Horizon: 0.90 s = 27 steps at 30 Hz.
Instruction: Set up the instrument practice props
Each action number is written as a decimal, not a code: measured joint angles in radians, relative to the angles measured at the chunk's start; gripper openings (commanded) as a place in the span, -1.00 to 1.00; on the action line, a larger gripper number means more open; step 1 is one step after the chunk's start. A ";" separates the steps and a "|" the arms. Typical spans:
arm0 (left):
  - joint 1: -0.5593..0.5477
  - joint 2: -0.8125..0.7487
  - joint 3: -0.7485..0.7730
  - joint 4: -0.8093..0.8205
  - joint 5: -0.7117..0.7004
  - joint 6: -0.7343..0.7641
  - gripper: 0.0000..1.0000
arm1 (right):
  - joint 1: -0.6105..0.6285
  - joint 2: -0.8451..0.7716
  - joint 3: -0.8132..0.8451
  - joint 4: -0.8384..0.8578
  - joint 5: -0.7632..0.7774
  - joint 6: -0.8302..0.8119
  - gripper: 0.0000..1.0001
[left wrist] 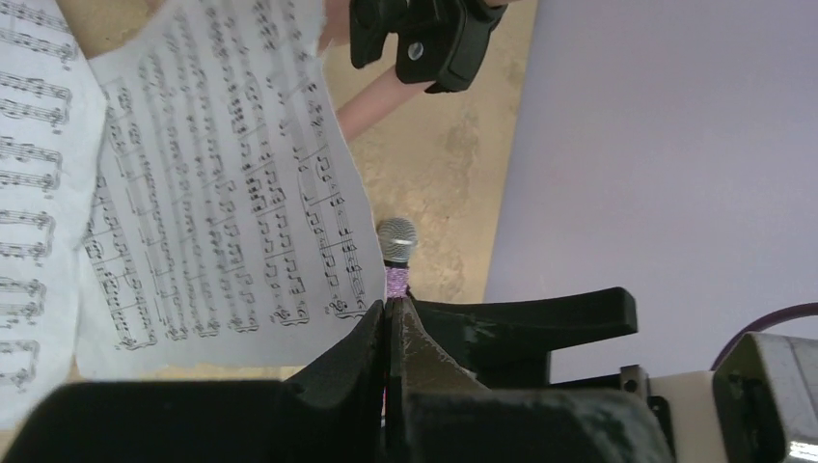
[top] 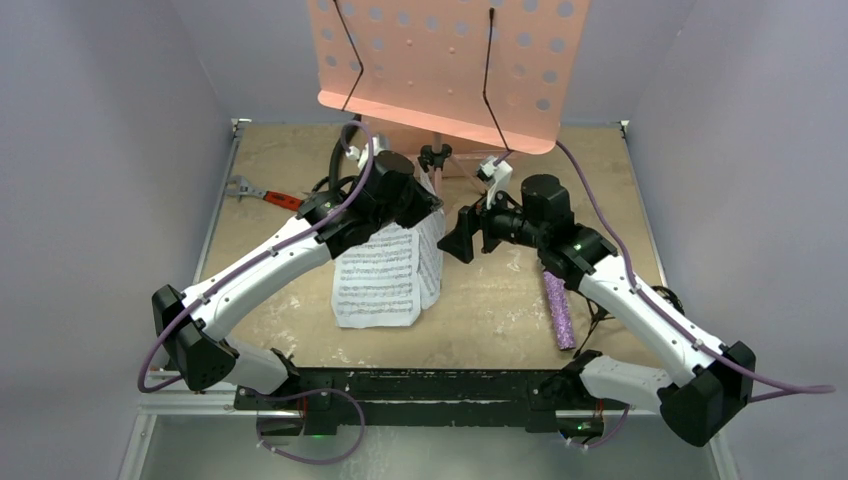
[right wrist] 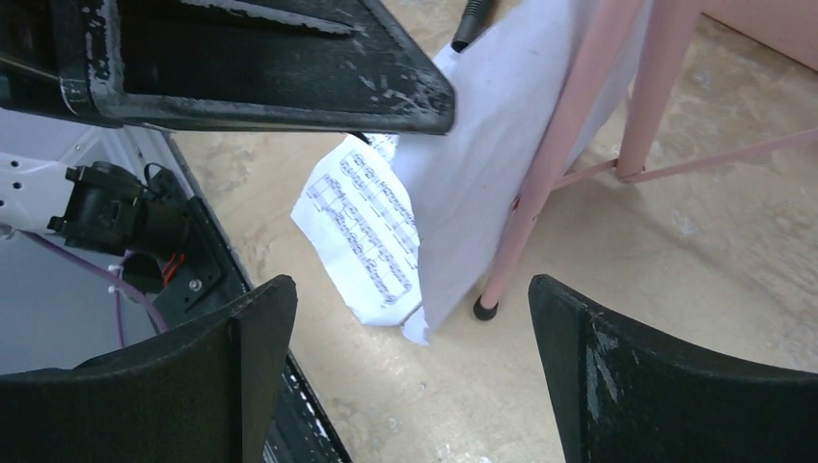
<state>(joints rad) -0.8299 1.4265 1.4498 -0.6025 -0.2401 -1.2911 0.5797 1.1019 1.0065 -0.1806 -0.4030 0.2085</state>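
The pink perforated music stand (top: 440, 70) stands at the back, with its tripod legs (right wrist: 550, 164) on the table. White sheet-music pages (top: 385, 270) lie in front of it. One page (right wrist: 482, 164) is raised on edge beside a leg. My left gripper (left wrist: 389, 304) is shut, and that page's corner (left wrist: 241, 193) meets its tips. In the top view it (top: 425, 205) sits over the pages' upper end. My right gripper (top: 462, 235) is open just right of the pages, with nothing between its fingers (right wrist: 410, 289). The purple glittery microphone (top: 558, 310), with its grey head (left wrist: 396, 241), lies under my right arm.
A red-handled wrench (top: 262, 195) lies at the table's left edge. Grey walls close in the back and both sides. A black rail (top: 420, 385) runs along the near edge between the arm bases. A black object (top: 668, 297) shows partly behind my right forearm.
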 measured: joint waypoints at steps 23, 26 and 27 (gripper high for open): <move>0.000 -0.034 -0.044 0.217 0.139 -0.086 -1.00 | 0.042 0.028 -0.005 0.061 0.154 0.043 -0.61; 0.000 -0.049 -0.071 0.246 0.161 -0.086 -1.00 | 0.042 0.027 -0.016 0.077 0.164 0.051 -1.00; 0.000 -0.054 -0.079 0.249 0.163 -0.086 -1.00 | 0.042 0.025 -0.020 0.082 0.170 0.056 -1.00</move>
<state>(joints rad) -0.8299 1.3727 1.3712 -0.3531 -0.0769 -1.3773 0.6220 1.1267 0.9863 -0.0990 -0.2329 0.2646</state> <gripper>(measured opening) 0.002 0.046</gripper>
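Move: The left hand already holds the upper part of a music sheet; the open right gripper it is being brought to is some 5 cm back, 2 cm to its right and 3 cm lower. From the right hand, the sheet's free edge is about 3 cm ahead, 3 cm left and 3 cm below. The stand's hub is roughly 9 cm straight ahead of the left hand and 9 cm lower; the other sheet lies on the table about 9 cm back, 11 cm left and 27 cm below the left hand. Up about 4.5 cm and some 3 cm to the right goes the left hand, easing back late and rolling about 15 degrees, its left side dropping, as it keeps its shut pinch and draws the sheet into the right gripper. The right hand first edges under 2 cm left, then returns right while reaching 2 cm forward and turning about 10 degrees clockwise, and shuts its fingers on the sheet's edge. ##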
